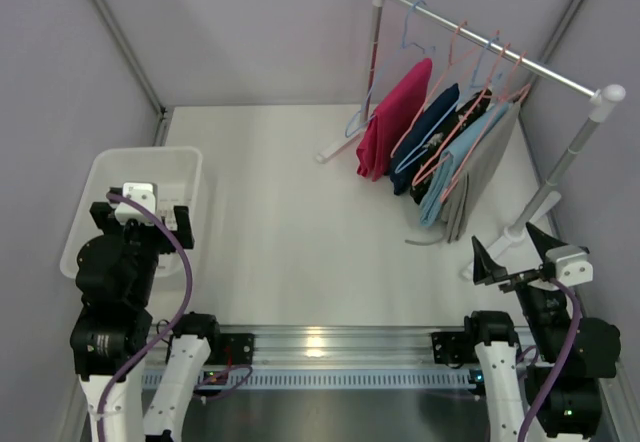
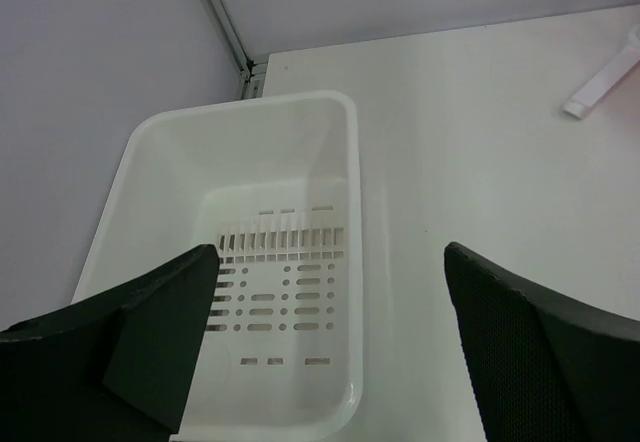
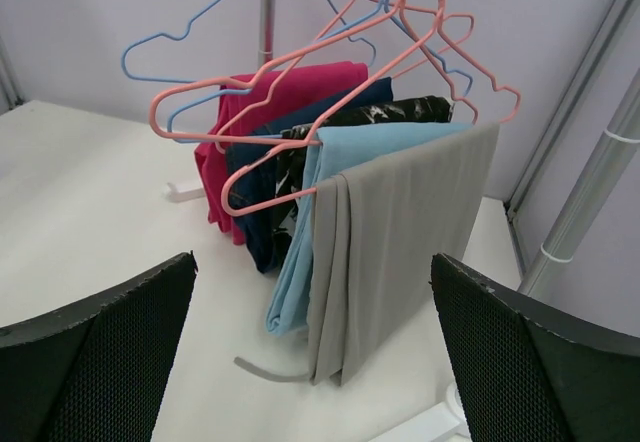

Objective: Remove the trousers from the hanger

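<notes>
The light grey trousers [image 3: 400, 252] [image 1: 492, 167] hang folded over a pink hanger [image 3: 262, 200] at the near end of the rail [image 1: 490, 47]. Their hem touches the table. The sky-blue trousers [image 3: 325, 197] [image 1: 452, 167] hang right behind them on another hanger. My right gripper [image 3: 312, 262] [image 1: 508, 247] is open and faces the grey pair from a short way off, touching nothing. Far to the left, my left gripper [image 2: 330, 257] [image 1: 142, 217] is open and empty above the near right corner of the white bin [image 2: 350, 162].
Magenta [image 1: 395, 117], navy [image 1: 425, 137] and black patterned [image 3: 400, 112] garments hang further along the rail, on blue and pink hangers. The rack's white post [image 1: 570, 157] and foot [image 1: 495, 247] stand beside my right gripper. Grey walls close in both sides.
</notes>
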`<state>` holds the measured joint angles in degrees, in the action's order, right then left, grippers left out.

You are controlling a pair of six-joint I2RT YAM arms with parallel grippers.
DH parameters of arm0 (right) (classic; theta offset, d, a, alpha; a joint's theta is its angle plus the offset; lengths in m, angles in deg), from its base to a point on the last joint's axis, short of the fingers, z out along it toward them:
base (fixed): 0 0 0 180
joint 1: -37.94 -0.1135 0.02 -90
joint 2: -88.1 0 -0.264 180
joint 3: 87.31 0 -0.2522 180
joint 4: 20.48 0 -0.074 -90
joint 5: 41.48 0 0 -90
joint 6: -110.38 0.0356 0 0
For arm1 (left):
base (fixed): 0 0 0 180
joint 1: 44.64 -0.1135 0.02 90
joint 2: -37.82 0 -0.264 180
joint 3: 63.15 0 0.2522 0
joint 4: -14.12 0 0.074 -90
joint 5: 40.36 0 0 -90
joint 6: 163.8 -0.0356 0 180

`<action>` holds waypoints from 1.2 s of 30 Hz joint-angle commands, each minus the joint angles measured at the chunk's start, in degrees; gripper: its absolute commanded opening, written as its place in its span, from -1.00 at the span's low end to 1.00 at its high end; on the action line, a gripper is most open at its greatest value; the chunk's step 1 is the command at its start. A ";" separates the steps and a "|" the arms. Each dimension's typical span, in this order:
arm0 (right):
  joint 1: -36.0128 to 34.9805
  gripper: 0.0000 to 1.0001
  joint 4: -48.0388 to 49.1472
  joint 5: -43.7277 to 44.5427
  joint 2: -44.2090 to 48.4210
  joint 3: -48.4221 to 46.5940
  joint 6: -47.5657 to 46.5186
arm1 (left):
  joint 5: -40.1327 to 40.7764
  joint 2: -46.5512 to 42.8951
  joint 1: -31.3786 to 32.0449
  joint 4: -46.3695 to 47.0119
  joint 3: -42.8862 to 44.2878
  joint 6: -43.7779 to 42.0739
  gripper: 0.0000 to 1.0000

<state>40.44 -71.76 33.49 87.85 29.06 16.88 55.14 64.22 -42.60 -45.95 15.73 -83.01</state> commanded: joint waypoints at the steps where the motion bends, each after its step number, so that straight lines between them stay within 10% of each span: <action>1: 0.75 0.99 -0.45 1.14 2.36 -0.32 0.87 | 2.06 -0.20 0.15 2.88 -0.70 -1.16 0.98; 16: 1.54 0.99 -1.51 1.76 -9.50 -7.78 28.19 | -3.03 1.55 0.15 5.87 -1.75 -1.60 0.98; 27: 5.76 0.26 15.17 -2.02 -17.67 -4.73 58.58 | -8.04 4.02 0.15 7.28 -1.49 -0.02 0.98; 36: 5.67 -0.10 31.09 3.94 -28.83 -0.50 64.59 | -8.13 7.35 0.24 8.16 1.06 1.74 0.98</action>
<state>45.25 -50.86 34.30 60.72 28.52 77.44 47.75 70.93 -42.60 -42.04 14.29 -82.69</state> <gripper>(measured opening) 0.455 0.990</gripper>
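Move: The grey trousers, the nearest on the rack, hang about 18 cm ahead of the right hand, some 2 cm left and 5 cm lower. The near end of their pink hanger is about 10 cm ahead and 9 cm left, roughly at hand height; the light-blue trousers hang just left of the grey ones, about 6 cm left of the hand and 18 cm ahead. The rack's right post stands about 13 cm ahead, 10 cm right. From the left hand the grey trousers are about 12 cm ahead, 57 cm right. The right hand heads for the grey trousers on their pink hanger, first rising about 5 cm, then driving forward for some 11 cm in all and sinking a little. On the way it rolls about 60 degrees, left side up, tips slightly down, and the fingers narrow to about half open; no contact can be made out. The left hand, wide open, eases forward and right by some 4 cm, turning slightly clockwise. ##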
